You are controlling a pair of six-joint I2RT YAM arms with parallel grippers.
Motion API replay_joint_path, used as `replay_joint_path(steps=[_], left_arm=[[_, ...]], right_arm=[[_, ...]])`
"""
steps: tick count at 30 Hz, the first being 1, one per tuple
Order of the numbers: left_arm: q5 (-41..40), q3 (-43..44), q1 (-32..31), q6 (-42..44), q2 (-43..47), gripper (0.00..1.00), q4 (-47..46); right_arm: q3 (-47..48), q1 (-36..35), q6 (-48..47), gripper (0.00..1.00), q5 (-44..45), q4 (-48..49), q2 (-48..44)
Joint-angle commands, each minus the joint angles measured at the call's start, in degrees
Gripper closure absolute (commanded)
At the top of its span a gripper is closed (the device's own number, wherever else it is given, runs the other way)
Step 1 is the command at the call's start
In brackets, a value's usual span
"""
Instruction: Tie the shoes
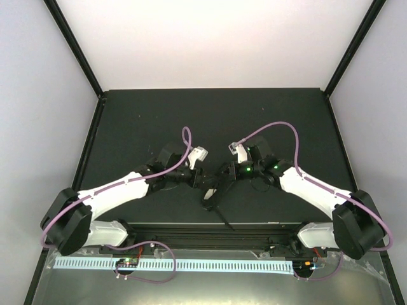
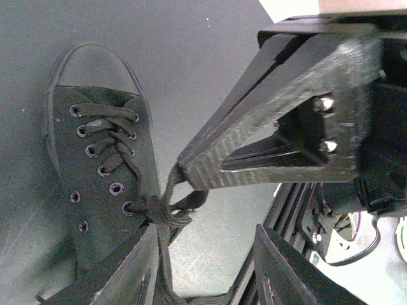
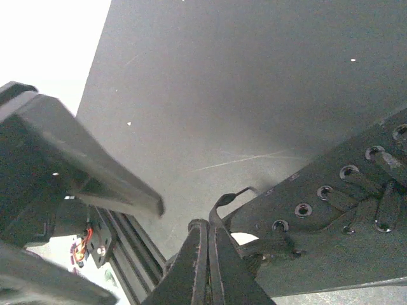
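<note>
The black shoe [image 2: 95, 165] lies on the dark mat, toe pointing away, its thin black laces [image 2: 111, 136] crossed up to a knot [image 2: 152, 210] by the top eyelets. In the right wrist view the shoe [image 3: 343, 222] fills the right side. My right gripper [image 3: 206, 227] is shut on a lace loop [image 3: 224, 202] that pokes out above its tips; the left wrist view shows it [image 2: 184, 175] pinching that strand just off the knot. My left gripper [image 2: 205, 235] stands open below the knot, a lace strand [image 2: 164, 254] running along its left finger, nothing clamped. From above, both grippers [image 1: 198, 179] [image 1: 221, 181] meet over the shoe.
A black rail [image 1: 203, 230] runs along the table's near edge right behind the shoe, with a loose lace end [image 1: 224, 219] trailing toward it. Black frame posts [image 1: 76, 47] and white walls enclose the mat [image 1: 210, 121]. Purple cables [image 1: 280, 127] arc over both arms.
</note>
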State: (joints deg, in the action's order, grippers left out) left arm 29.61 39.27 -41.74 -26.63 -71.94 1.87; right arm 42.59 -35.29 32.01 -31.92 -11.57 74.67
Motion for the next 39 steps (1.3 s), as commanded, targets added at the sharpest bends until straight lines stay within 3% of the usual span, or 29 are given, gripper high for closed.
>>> replay_joint_path(steps=[1,18,23,27,29,31,35,37,39], left_arm=[[7.62,1.65,1.43,7.38,-3.44,0.57,-3.12],[11.56,3.47,3.29,7.55,-9.89,0.69,-6.78],[11.39,3.71,3.81,7.35,-10.71,0.79,-7.39],[10.74,3.62,4.13,7.12,-11.11,0.97,-7.81],[9.04,3.25,4.4,6.97,-10.48,0.98,-7.51],[7.36,2.39,4.76,6.71,-9.26,0.99,-7.63],[6.12,1.84,5.44,7.06,-7.79,0.98,-6.77],[6.1,2.17,5.63,7.76,-7.82,0.99,-5.56],[5.96,2.47,5.72,8.49,-7.95,0.98,-4.01]], right_arm=[[-0.49,-0.27,-1.01,0.98,-2.66,1.87,-1.64],[-0.2,-0.3,-1.07,0.98,-4.4,2.29,-1.11],[-0.14,-0.29,-1.07,0.98,-4.71,2.33,-1.11],[-0.13,-0.28,-1.24,0.98,-4.53,2.1,-1.27],[-0.13,-0.26,-1.33,0.98,-3.87,1.67,-1.62],[-0.09,-0.23,-1.54,0.87,-2.2,0.56,-2.36],[-1.27,-0.37,-1.78,0.46,3.11,-2.11,-5.76],[-3.35,-0.75,-1.02,0.38,5.58,-2.52,-8.47],[-6.14,-1.97,0.46,0.38,8.34,-1.94,-11.34]])
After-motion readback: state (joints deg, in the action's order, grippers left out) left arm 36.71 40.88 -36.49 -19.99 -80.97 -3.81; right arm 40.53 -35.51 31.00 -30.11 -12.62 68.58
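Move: The lace loop hangs from the shut right fingertips, some 3 cm to the left hand's right, 1 cm ahead and 4 cm below. Of the left hand, the shoe's middle is about 6 cm right, level fore and aft, 9 cm down; its white insole is some 5 cm back, 2 cm right and 10 cm down. From the right hand, the loop is about 3 cm left, 1 cm back, 2 cm lower. The left hand sinks about 2.5 cm, pinches the lace loop, then eases forward as the right fingers open. ##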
